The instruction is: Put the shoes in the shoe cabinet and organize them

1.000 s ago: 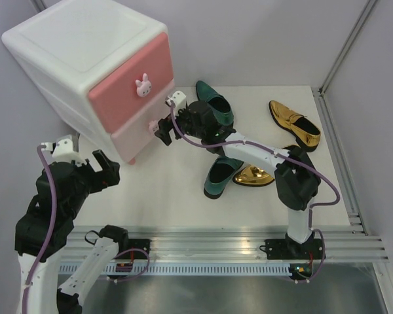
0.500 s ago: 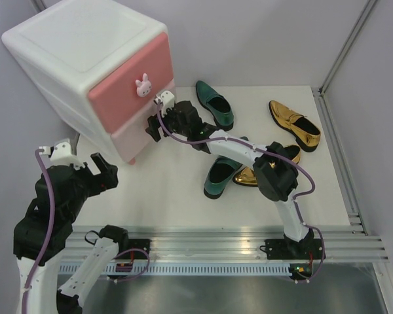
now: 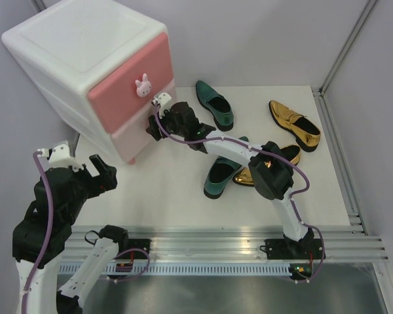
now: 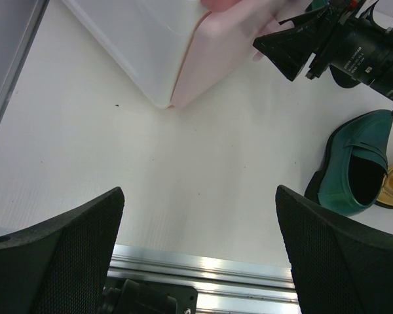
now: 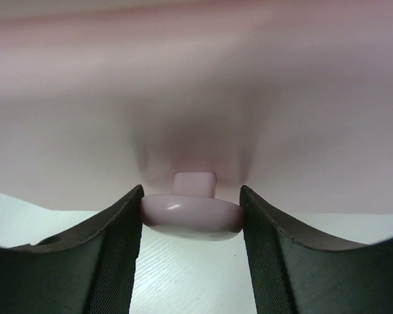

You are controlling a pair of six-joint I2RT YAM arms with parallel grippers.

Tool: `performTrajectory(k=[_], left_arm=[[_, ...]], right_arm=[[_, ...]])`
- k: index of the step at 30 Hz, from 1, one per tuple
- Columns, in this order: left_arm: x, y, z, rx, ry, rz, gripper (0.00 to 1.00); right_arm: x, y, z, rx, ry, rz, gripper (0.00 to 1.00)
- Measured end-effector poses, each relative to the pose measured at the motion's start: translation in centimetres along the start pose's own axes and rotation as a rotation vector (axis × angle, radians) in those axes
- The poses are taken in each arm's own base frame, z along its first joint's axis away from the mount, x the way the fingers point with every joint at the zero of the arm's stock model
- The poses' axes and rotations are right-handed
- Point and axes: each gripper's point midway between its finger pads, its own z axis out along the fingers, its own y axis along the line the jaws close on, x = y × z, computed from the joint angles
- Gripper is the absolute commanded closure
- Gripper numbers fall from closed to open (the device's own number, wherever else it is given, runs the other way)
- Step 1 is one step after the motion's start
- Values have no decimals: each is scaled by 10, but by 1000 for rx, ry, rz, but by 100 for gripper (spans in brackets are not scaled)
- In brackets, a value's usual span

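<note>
The shoe cabinet (image 3: 85, 52) stands at the back left, white with two pink drawer fronts, both closed. My right gripper (image 3: 152, 127) reaches to the pale lower drawer; in the right wrist view its fingers (image 5: 121, 242) press both sides of the small knob (image 5: 192, 214). One green shoe (image 3: 214, 103) lies behind that arm. A second green shoe (image 3: 221, 175) lies beside a gold shoe (image 3: 262, 171), partly under the arm. Another gold shoe (image 3: 295, 124) lies at the right. My left gripper (image 3: 92, 171) hangs open over the near left table, holding nothing.
The upper drawer carries a bunny knob (image 3: 143, 86). A metal rail (image 3: 216, 245) runs along the table's near edge. A vertical frame post (image 3: 344, 52) and the right edge track (image 3: 337, 157) border the shoes' side.
My right gripper moved left to the lower drawer and closed its jaws onto the knob. The left arm shifted slightly toward me.
</note>
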Motion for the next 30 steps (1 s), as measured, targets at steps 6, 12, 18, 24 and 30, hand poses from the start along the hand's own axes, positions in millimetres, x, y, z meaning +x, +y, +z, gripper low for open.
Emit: performTrajectory(k=[6, 12, 18, 24, 30], left_arm=[[2, 3, -1, -14, 2, 2, 0], [1, 5, -1, -21, 0, 1, 0], [-1, 6, -1, -28, -9, -1, 0], [-2, 6, 0, -33, -17, -4, 0], [-6, 6, 0, -35, -33, -8, 0]], right_arm=[[1, 0, 0, -2, 2, -2, 84], [3, 1, -8, -1, 8, -10, 98], [11, 4, -34, -6, 62, -17, 99], [22, 8, -69, -12, 121, -36, 99], [36, 12, -108, -11, 171, -44, 99]])
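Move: The right fingers are already closed about the rabbit knob of the shoe cabinet's shut lower drawer, right at the hand point. The upper knob is straight above it, roughly 17 cm. The near green shoe lies about 27 cm right and 10 cm back, the far green shoe some 23 cm right and 18 cm ahead, both about 9 cm lower. From the left hand the held knob is about 28 cm ahead, 17 cm right and 13 cm below. Keeping its pinch on the lower rabbit knob, the right hand holds still briefly, then draws the drawer straight out of the cabinet, diagonally to the right and back towards the near green shoe. It travels about 11 cm, nearly level and gathering speed, while the wrist rolls some 10 degrees, its left side dipping. ##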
